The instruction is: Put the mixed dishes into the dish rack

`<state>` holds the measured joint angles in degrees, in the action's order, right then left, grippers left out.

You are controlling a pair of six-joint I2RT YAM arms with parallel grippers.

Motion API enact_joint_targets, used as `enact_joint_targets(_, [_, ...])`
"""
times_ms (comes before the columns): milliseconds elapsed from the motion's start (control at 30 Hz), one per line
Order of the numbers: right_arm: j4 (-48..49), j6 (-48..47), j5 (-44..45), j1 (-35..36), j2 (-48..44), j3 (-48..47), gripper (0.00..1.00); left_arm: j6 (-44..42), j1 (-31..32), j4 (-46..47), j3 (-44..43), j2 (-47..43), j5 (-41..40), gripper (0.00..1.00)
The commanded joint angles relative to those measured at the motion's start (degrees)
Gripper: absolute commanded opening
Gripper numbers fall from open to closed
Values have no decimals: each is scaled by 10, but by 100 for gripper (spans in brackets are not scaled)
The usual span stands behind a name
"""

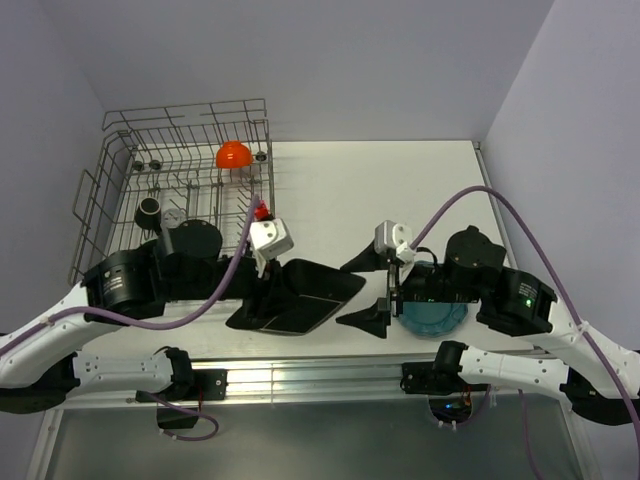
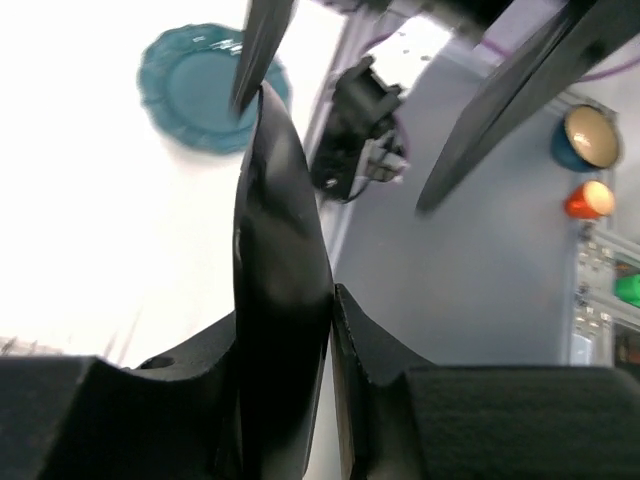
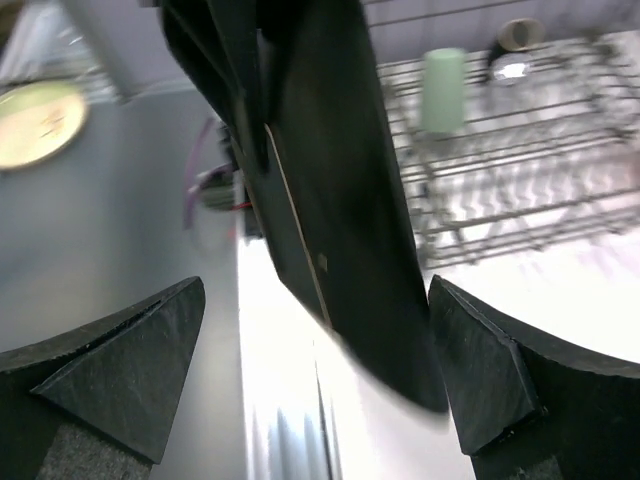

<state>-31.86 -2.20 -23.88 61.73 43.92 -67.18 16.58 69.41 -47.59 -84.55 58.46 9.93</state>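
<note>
My left gripper [image 1: 264,298] is shut on the edge of the black square plate [image 1: 305,292] and holds it tilted over the table's front middle. In the left wrist view the plate [image 2: 280,230] stands edge-on between the fingers of that gripper [image 2: 290,310]. My right gripper [image 1: 372,292] is open, facing the plate's free corner [image 3: 345,170], which lies between its fingers [image 3: 490,385] without touching them. The teal scalloped plate [image 1: 432,318] lies flat under the right arm. The dish rack [image 1: 180,185] at far left holds the orange bowl [image 1: 233,155], dark mug [image 1: 148,210], small glass [image 1: 175,215] and pale green cup [image 3: 442,90].
The left arm's body [image 1: 130,282] sits just in front of the rack. A red part of the left gripper's camera mount shows by the rack's right side. The table's front edge is a metal rail [image 1: 320,375]. The teal plate also shows in the left wrist view [image 2: 195,95].
</note>
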Motion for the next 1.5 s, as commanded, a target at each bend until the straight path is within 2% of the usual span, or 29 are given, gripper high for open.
enact_joint_targets(0, [18,5,85,5,-37,-30,100,-8,-36,-1,-31,-41,-94,0])
enact_joint_targets(167, [14,7,192,5,-69,-16,100,-7,-45,-57,-77,-50,-172,0])
enact_joint_targets(367, [22,9,202,5,-96,9,100,-23,-45,-102,-126,-50,-225,0])
enact_joint_targets(400, [21,11,203,5,-95,14,100,-4,-45,-115,-132,-42,-281,0])
enact_joint_targets(433, [24,12,207,6,-91,24,100,14,-46,-129,-128,-37,-296,0])
enact_joint_targets(533, [33,11,191,6,-49,47,100,0,-49,-77,-76,-53,-260,0])
enact_joint_targets(600, [50,44,195,6,-16,50,100,-13,-55,-69,-62,-47,-263,0])
enact_joint_targets(667, [94,70,187,5,30,62,100,-27,-87,-58,-46,-39,-225,0])
enact_joint_targets(800, [182,89,168,5,86,103,100,-63,-162,-26,-23,-39,-165,0])
enact_joint_targets(833, [203,91,166,6,102,108,100,-68,-207,-23,-19,-41,-152,0])
enact_joint_targets(1000, [233,102,189,5,142,117,100,-114,-353,-7,1,-39,-28,0])
enact_joint_targets(1100, [251,87,224,5,150,122,100,-129,-406,3,11,-35,31,0])
enact_joint_targets(1167, [280,96,232,-3,147,127,100,-136,-423,8,11,-31,51,0])
enact_joint_targets(1300, [302,128,143,-53,165,106,100,-135,-432,11,-5,-19,64,0])
enact_joint_targets(1467, [290,139,116,-86,237,43,100,-125,-435,13,-40,-12,81,0])
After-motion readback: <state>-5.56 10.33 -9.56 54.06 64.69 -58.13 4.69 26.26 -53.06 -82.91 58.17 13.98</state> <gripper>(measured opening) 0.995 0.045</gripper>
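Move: The left hand already has the black plate between its fingers; the free tines in the near right part of the dish rack lie about 25 cm ahead, 16 cm to its left and 30 cm below. The orange bowl sits some 45 cm ahead and 19 cm left, the green cup 23 cm ahead and 33 cm left. From the open right hand those tines are roughly 26 cm ahead and 31 cm left, the black plate's middle 13 cm straight left, the blue plate 11 cm ahead, 20 cm right, well below. The left hand shuts its fingers from about a third open to nearly closed, pinching the black plate, and carries it left and forward, then mainly forward, to above the near right part of the rack, some 16 cm forward and 12 cm left in all, sinking slightly while it turns about 35 degrees counter-clockwise. The right hand, already free of the plate and wide open, draws right and up about 5 cm to clear it, then swings back left and down and goes on forward towards the rack's near right corner, still open and touching nothing. ##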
